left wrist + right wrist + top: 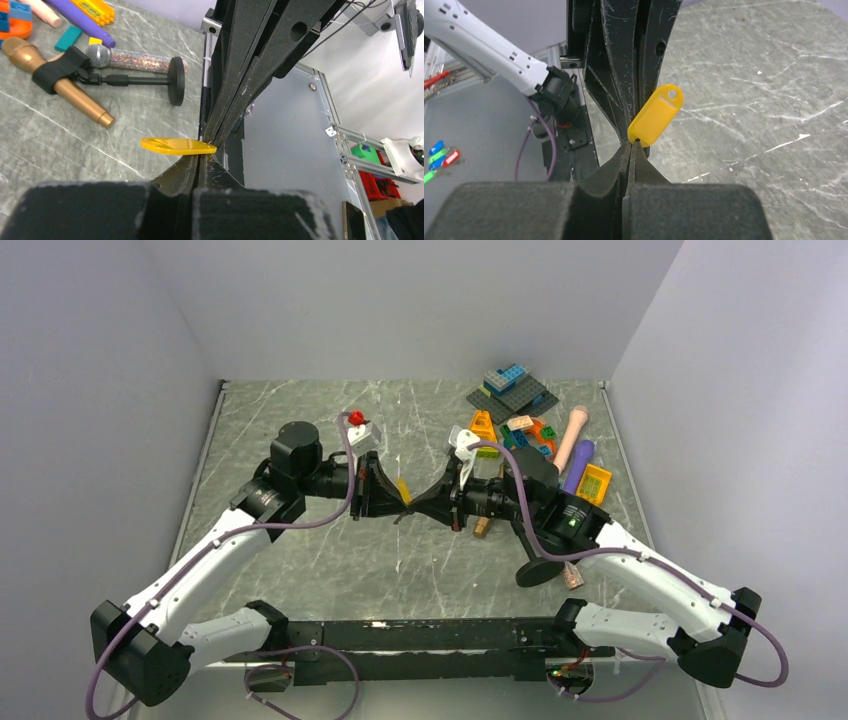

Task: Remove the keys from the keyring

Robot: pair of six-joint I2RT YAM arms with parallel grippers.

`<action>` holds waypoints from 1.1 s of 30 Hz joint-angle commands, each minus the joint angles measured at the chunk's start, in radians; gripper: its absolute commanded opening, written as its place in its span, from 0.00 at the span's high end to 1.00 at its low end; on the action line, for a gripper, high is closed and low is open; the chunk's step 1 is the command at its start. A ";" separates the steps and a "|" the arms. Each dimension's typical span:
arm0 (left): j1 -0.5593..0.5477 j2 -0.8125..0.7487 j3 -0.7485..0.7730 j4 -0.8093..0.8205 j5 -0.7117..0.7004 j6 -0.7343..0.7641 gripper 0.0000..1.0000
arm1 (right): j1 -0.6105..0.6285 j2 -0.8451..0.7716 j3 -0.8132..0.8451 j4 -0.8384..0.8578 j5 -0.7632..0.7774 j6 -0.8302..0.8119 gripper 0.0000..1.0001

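Observation:
My two grippers meet tip to tip above the middle of the table, the left gripper coming from the left and the right gripper from the right. Both are shut. A yellow plastic tag sticks out from the point where the tips touch, its small holed end pointing away from the grippers. From the left gripper the tag shows flat, edge on. Of the keyring only a thin glint of wire shows between the tips. The keys are hidden.
Toys crowd the back right: a brick plate, orange and coloured blocks, pink and purple sticks. A gold toy microphone and a stand's black base lie under the right arm. A red-topped white piece sits behind the left arm.

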 commanded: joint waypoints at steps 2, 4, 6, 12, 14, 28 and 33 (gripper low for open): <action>-0.081 0.019 0.071 -0.011 0.068 0.062 1.00 | 0.023 -0.004 0.041 -0.096 -0.042 -0.080 1.00; -0.096 0.032 0.074 -0.024 0.074 0.066 1.00 | 0.022 -0.014 0.036 -0.128 -0.034 -0.091 1.00; -0.111 0.047 0.082 -0.035 0.085 0.073 1.00 | 0.018 -0.022 0.028 -0.149 -0.027 -0.086 1.00; -0.165 0.078 0.105 -0.111 0.074 0.130 1.00 | -0.010 -0.021 0.012 -0.210 -0.069 -0.051 1.00; -0.178 0.081 0.115 -0.147 0.058 0.164 1.00 | -0.026 -0.015 0.003 -0.236 -0.082 -0.033 1.00; -0.251 0.128 0.160 -0.309 -0.088 0.276 1.00 | -0.214 0.065 0.023 -0.364 -0.205 0.164 1.00; -0.269 0.145 0.165 -0.325 -0.131 0.327 1.00 | -0.284 0.086 -0.011 -0.370 -0.326 0.198 1.00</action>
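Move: At both hands' touching fingertips is the keyring: its yellow tag's middle lies about 2 cm ahead and 1 cm above either hand point. The key pokes out some 2 cm behind the left hand point, 1 cm to its left and a little lower. The bronze microphone lies about 19 cm to the left hand's right and 13 cm ahead; the microphone stand's round base is about 27 cm right, roughly level, both some 30 cm below. Sinking together about 7 cm, both hands carry the keyring down and some 4 cm to the right, drawing back a little over the first half. Both shut grippers keep their pinch, tips still together; the left fingers dip about 15 degrees, while the right hand rolls almost 30 degrees about its own finger line in the later half, its forward side tipping down. ##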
